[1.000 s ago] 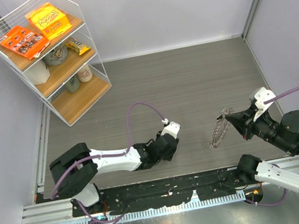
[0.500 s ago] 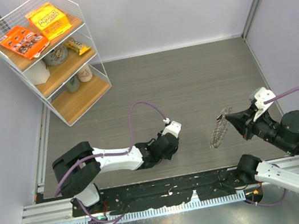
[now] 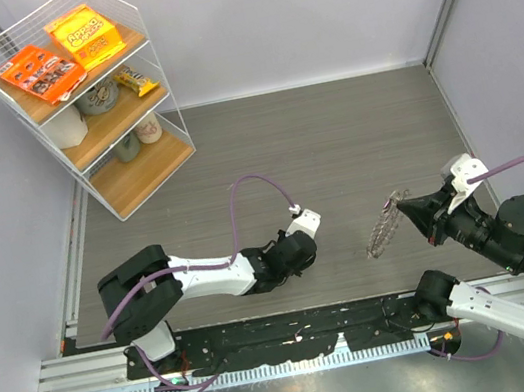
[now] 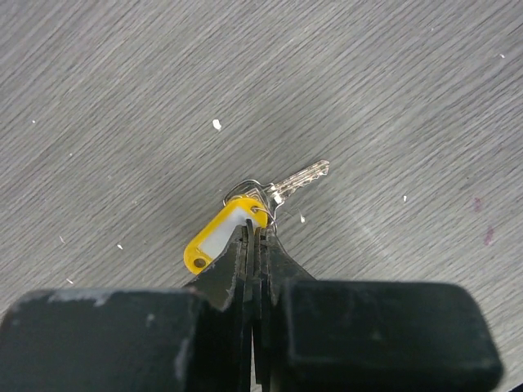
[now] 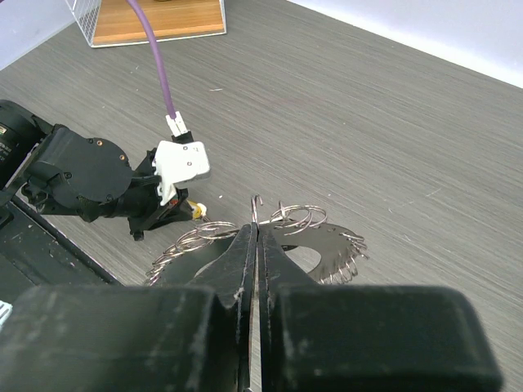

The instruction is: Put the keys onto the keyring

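The plain silver key with the yellow tag lies flat on the grey table. My left gripper (image 4: pixel 255 227) is shut, its tips pinching the head end by the small wire loop; from above it (image 3: pixel 291 258) hides the key. A yellow speck of the tag (image 5: pixel 197 210) shows under it in the right wrist view. A ring joins the key to the tag. My right gripper (image 5: pixel 257 230) is shut on the keyring (image 5: pixel 327 237), a floppy silvery loop of wire rings that hangs off the tips (image 3: pixel 381 226) above the table, right of the left gripper.
A wire shelf rack (image 3: pixel 82 96) with snack boxes and jars stands at the back left. The left arm's purple cable (image 3: pixel 260 182) loops over the table. A metal rail (image 3: pixel 268 342) runs along the near edge. Walls close the back and sides.
My left gripper has crept a little to the right along the table, its cable loop shifting with it. The right gripper and keyring have hardly moved.
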Tool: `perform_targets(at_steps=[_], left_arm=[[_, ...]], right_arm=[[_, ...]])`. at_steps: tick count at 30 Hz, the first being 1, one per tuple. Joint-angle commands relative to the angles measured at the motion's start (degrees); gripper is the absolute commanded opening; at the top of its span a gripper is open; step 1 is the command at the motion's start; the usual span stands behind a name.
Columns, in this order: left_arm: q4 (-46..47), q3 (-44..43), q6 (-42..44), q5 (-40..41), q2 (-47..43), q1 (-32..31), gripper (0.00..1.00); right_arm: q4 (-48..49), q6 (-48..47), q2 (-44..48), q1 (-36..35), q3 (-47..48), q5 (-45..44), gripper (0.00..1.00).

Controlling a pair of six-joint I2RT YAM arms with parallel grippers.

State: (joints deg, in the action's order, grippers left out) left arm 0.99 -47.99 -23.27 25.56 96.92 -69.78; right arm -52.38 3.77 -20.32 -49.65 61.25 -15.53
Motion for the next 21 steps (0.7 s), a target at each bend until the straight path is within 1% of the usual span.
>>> perform_targets(at_steps=[1,5,11,12,13,14,15,18,21], left_arm=[[3.22,0.26,1.20,2.65,-0.59,-0.18,0.00],[4.37,2.19,2.35,3.18,-4.02,-0.27,0.00],[3.14,3.16,3.31,3.53,-9.03,-0.45,0.00],[3.05,3.08,3.75,3.62,-9.47,-0.62,0.05],[2.96,2.90,4.02,3.70,-9.73,-0.80,0.14],[2.79,2.55,4.28,3.62,-9.82,-0.88,0.20],[2.52,2.20,4.46,3.71,-9.48,-0.97,0.25],[2.35,1.06,4.72,3.62,-8.07,-1.15,0.36],[1.56,-0.44,4.46,3.53,-5.88,-1.24,0.41]], right_arm=[[2.46,-0.52,0.63,-0.01,0.88,-0.38,0.06],[2.63,-0.43,0.63,-0.01,0.80,-0.20,0.05],[2.99,-0.08,0.72,-0.01,0.27,0.15,0.05],[3.16,-0.08,0.72,-0.01,0.10,0.24,0.05],[3.25,-0.08,0.72,-0.01,0.01,0.24,0.05],[3.34,0.01,0.72,-0.01,-0.08,0.32,0.05],[3.34,-0.08,0.80,-0.01,-0.17,0.32,0.06],[3.51,0.10,0.80,0.08,-0.17,0.41,0.05],[3.16,0.10,1.07,-0.01,-0.08,0.41,0.05]])
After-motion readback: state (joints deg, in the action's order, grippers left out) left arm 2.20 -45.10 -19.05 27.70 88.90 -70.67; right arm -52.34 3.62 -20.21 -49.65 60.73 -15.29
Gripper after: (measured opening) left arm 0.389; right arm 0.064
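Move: The keys with their yellow tag lie on the table practically under the left fingertips, about 1 cm ahead and 1 cm below them, neither left nor right. The keyring is high up in the right fingers, its middle some 15 cm to the left hand's right, 9 cm back and 28 cm above. From the right hand the keys lie about 19 cm to the left, 6 cm ahead and 31 cm below. Straight up, after a brief linger at the keys with a slight shuffle to its left, the left hand rises about 4 cm with its tips still shut, then spreads its fingers to nearly half open above the tag, tilting up only slightly. The right hand stays put and keeps its pinch on the keyring. ##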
